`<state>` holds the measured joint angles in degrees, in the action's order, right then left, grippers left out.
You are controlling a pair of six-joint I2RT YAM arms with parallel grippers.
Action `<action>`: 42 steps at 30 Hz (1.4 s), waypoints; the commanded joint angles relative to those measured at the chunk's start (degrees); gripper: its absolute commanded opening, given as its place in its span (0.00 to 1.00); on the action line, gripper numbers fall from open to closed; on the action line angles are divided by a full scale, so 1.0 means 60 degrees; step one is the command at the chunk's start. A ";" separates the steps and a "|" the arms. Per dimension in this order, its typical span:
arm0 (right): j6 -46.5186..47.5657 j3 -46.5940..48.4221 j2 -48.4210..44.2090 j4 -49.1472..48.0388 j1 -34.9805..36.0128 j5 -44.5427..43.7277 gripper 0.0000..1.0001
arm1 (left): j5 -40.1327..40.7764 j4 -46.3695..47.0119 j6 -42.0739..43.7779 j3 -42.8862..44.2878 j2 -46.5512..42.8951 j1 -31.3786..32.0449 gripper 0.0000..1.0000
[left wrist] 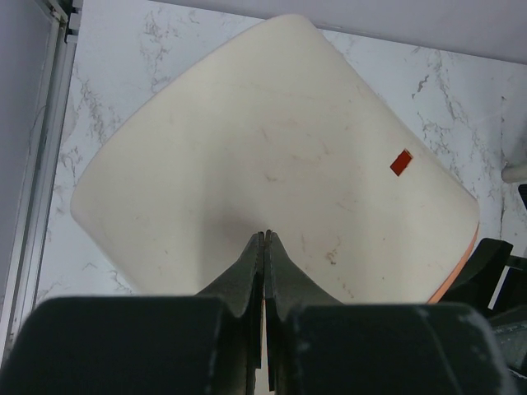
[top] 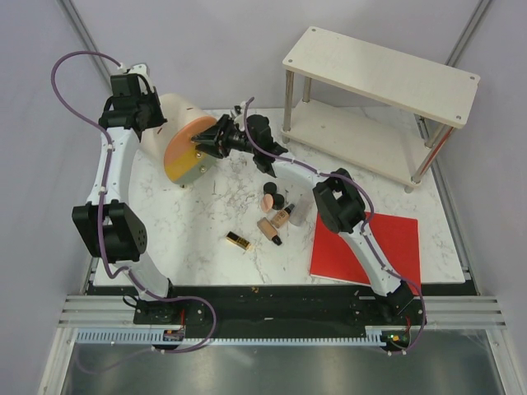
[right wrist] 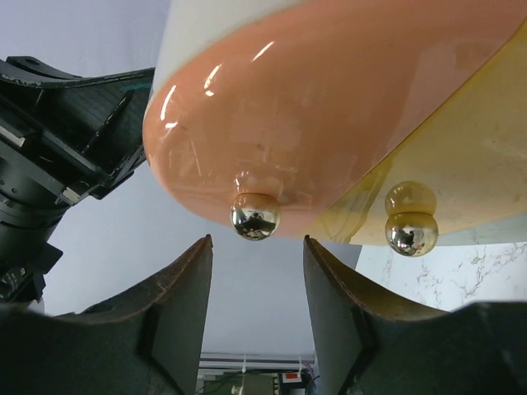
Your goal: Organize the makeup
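The makeup lies loose mid-table: a peach puff [top: 268,200] beside a black compact [top: 280,201], two beige foundation tubes [top: 285,216] [top: 269,230] and a gold-and-black lipstick [top: 238,240]. Neither gripper is near it. Both are at the orange-yellow case [top: 185,148], which stands tilted at the back left. My left gripper [left wrist: 265,234] is shut, its tips against the case's cream back [left wrist: 272,148]. My right gripper [right wrist: 257,247] is open. Its fingertips sit just short of a gold ball clasp [right wrist: 255,216] on the peach lid [right wrist: 329,99], with nothing between them. A second ball clasp [right wrist: 411,234] sits on the yellow half.
A flat red sheet [top: 387,239] lies at the front right under the right arm. A two-level pale wooden shelf [top: 379,74] on metal legs stands at the back right. A small red tag [left wrist: 401,162] marks the case's back.
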<state>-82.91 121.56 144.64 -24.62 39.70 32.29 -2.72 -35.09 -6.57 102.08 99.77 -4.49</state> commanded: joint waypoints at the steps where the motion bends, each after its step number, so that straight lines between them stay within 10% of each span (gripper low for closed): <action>1: -0.0273 0.0731 0.0181 -0.0247 0.0018 -0.0123 0.55 | -0.0352 -0.0172 -0.0194 0.0081 0.0174 0.0002 0.02; 18: -0.0536 0.1552 0.0840 0.0031 0.0018 -0.0255 0.40 | -0.0528 -0.0186 -0.0033 -0.0227 0.0145 0.0002 0.02; 27: -0.0434 0.1479 0.0767 0.0295 -0.0011 -0.0197 0.00 | -0.0557 -0.0201 -0.0033 -0.0227 0.0218 0.0002 0.02; 42: -0.0200 -0.1113 -0.0903 -0.0423 -0.0157 0.0213 0.00 | -0.0571 -0.0947 -0.0385 0.0315 0.0921 -0.0042 0.02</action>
<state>-84.77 118.04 143.37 -26.72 39.09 31.70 -4.67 -34.00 -6.70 103.42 101.54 -4.54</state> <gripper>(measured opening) 0.067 0.023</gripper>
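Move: Just off the right hand's open fingertips is the gold knob of the top, orange drawer, about 2 cm ahead and 1 cm to its left, at the same height. The yellow drawer's knob is roughly 6 cm straight below that knob and the lowest, grey drawer's knob some 12 cm below it. From the left hand, on top of the white casing, the orange drawer's knob lies about 9 cm right, 3 cm back and 5 cm lower. Easing about 1.5 cm forward and a touch left, the right hand brings its half-open, left-pointing fingers around the orange drawer's knob, then stops and shuts them to pinch it. It then draws the knob right and back, just under 2 cm, sinking slightly. The left hand keeps its shut fingertips against the top of the casing, creeping about 1 cm forward as the pull goes on. ##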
